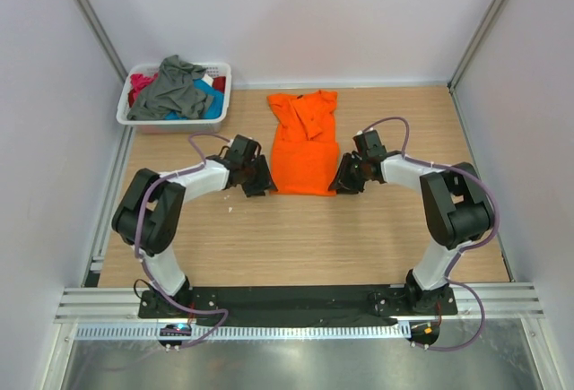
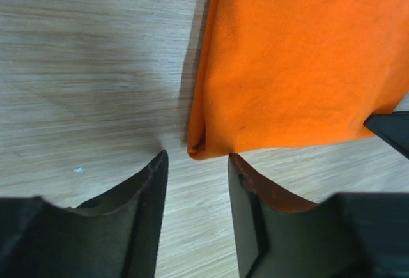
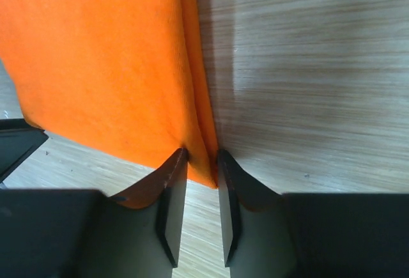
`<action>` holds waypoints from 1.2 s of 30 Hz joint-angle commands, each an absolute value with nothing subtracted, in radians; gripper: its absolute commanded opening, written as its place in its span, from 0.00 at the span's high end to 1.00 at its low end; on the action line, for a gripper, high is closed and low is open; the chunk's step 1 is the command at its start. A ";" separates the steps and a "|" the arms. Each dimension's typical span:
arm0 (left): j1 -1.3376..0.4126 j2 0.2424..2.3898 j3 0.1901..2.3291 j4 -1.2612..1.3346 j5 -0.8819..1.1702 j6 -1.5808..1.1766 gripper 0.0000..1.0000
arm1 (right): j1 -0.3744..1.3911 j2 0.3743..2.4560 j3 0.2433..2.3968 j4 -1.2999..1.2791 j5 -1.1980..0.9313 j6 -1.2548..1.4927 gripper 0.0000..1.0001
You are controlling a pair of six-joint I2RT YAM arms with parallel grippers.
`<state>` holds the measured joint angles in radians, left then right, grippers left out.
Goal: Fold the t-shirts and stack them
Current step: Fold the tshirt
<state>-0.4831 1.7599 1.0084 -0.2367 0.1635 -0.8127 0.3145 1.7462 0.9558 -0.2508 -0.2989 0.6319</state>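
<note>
The orange t-shirt (image 1: 303,143) lies on the wooden table, folded into a rough rectangle, collar at the far end. My left gripper (image 1: 263,182) is at its near left corner. In the left wrist view the gripper (image 2: 197,156) is open, and the shirt's corner (image 2: 199,147) lies just ahead of the fingertips, untouched. My right gripper (image 1: 343,181) is at the near right corner. In the right wrist view the gripper (image 3: 201,153) is closing on the folded hem edge of the shirt (image 3: 102,54).
A white laundry basket (image 1: 126,117) stands at the far left corner. It holds a dark grey tee (image 1: 175,85), a teal-blue tee (image 1: 213,101) and a red-pink tee (image 1: 141,81). White walls enclose the table on three sides.
</note>
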 commanded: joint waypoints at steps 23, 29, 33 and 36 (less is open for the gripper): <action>-0.659 1.476 0.762 -0.239 0.025 -0.943 1.00 | 0.437 1.482 0.671 -0.350 -0.242 0.652 0.99; -0.827 1.269 0.664 -0.369 -0.113 -1.086 1.00 | 0.500 1.154 0.532 -0.474 -0.215 0.735 0.99; -0.942 1.073 0.710 -0.563 -0.238 -1.216 1.00 | 0.505 0.953 0.551 -0.604 -0.192 0.787 0.99; -0.957 1.031 0.799 -0.674 -0.296 -1.244 1.00 | 0.505 0.923 0.623 -0.646 -0.155 0.792 0.99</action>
<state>-0.9520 1.0714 0.7036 -0.5091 -0.1474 -1.1568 0.5030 0.9371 0.5495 -0.5583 -0.2222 0.7574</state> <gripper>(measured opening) 0.005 0.039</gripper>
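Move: Both open grippers stand over the near corners of the folded orange t-shirt, fingertips astride the cloth: the near left corner is about 1 cm ahead of the left hand and 1 cm below, the near right corner straight under the right hand, some 1 cm down. The collar end lies roughly 30 cm ahead of each hand, about 7 cm right of the left and 8 cm left of the right. The basket is around 28 cm ahead and 23 cm left of the left hand. Both hands sink the last centimetre or less, the left easing slightly forward as well, and close their fingers on the near corners, so that each gripper pinches one corner of the orange t-shirt. Keeping hold, they then pull together straight back towards the robot's base by some 16 cm, nearly level at first, then swinging upward near the end, the left by about 8 cm and the right by about 6, with the near edge stretched between them and the wrists hardly turning. ##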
